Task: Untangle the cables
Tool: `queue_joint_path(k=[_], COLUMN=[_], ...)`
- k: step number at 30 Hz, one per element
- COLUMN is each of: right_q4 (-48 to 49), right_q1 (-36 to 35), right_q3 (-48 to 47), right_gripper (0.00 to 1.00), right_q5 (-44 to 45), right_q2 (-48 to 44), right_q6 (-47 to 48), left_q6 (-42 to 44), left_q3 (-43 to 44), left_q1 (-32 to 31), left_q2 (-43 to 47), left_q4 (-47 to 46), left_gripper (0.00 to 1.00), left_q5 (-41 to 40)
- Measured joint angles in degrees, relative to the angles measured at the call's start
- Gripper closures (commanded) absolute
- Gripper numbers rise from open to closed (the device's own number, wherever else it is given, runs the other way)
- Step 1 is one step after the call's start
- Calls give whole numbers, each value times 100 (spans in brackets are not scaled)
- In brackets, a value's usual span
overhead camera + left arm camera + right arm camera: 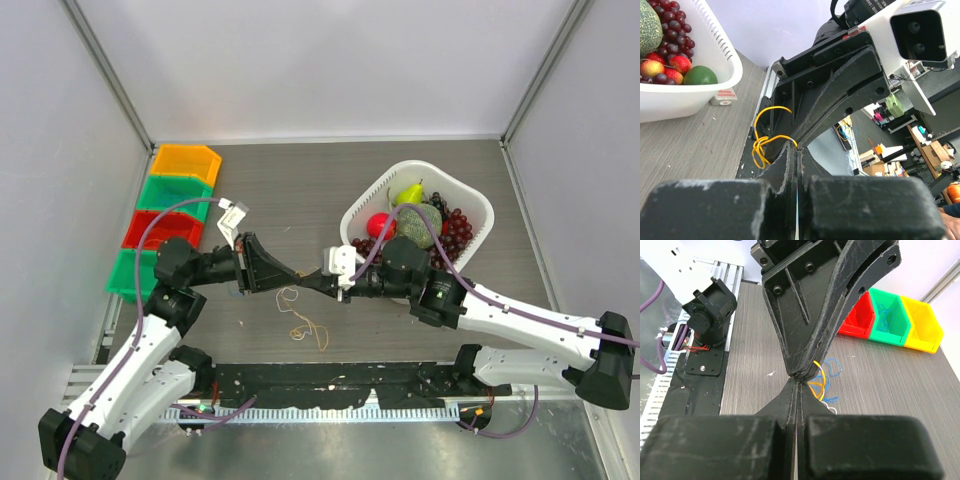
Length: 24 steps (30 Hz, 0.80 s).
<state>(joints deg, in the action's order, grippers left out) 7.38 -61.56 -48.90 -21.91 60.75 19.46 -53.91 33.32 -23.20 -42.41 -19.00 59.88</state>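
The cables (303, 327) are a small clump of thin orange, blue and white wires. Part of it hangs from the spot where both grippers meet tip to tip above the table's middle. My left gripper (289, 279) is shut, and an orange wire (760, 145) comes out at its tip (796, 146). My right gripper (301, 281) is shut too, its tip (799, 382) pressed against the left one. Orange strands (821, 380) emerge beside it. Blue loops (832, 367) lie on the table beneath.
A white basket (470, 200) of fruit stands at the back right, close behind the right arm. Orange (185, 163), green (172, 190), red (160, 228) and green (130, 272) bins line the left edge. A black strip (330, 385) runs along the near edge.
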Motion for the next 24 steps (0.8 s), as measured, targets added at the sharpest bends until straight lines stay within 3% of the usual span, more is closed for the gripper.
queue_joint_path(k=[11, 18, 22, 24], right_q4=[116, 197, 133, 87], right_q1=[-39, -101, -129, -138], right_q3=[103, 844, 1373, 1429], right_gripper=[99, 99, 99, 88], right_q5=[-258, -522, -247, 131], right_q2=[-28, -398, -411, -358], right_q6=[-337, -1005, -1377, -1604], left_q6=[63, 846, 1329, 1443], left_q3=[63, 1300, 2083, 2184], left_q1=[37, 575, 874, 896], left_q2=[2, -474, -905, -1040], left_q4=[192, 1864, 2649, 2815], left_gripper=[100, 100, 100, 100], left_q5=[-343, -1316, -1773, -1799])
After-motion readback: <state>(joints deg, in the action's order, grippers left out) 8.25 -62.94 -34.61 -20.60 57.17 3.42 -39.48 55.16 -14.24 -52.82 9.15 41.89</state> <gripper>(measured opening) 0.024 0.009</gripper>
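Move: The left hand still pinches the yellow cable, its fingertips meeting the right hand's, both well above the table. From the left hand, the white cable lies some 27 cm below, about 3 cm ahead and 3 cm left. The blue cable is near table level too, 8 cm ahead and 12 cm left; the fruit basket is roughly 16 cm ahead and 24 cm right. From the right hand, the white cable is about 3 cm ahead, 4 cm left and 27 cm down. Keeping its pinch on the yellow cable, the left hand parts from the right fingertips and, after a short hold, sweeps forward about 11 cm, drifting left and slightly up while swinging its fingers some 25 degrees counter-clockwise. The right hand, fingers staying shut, eases back, then drops roughly 10 cm towards the table by the white cable, rolling about 20 degrees. ##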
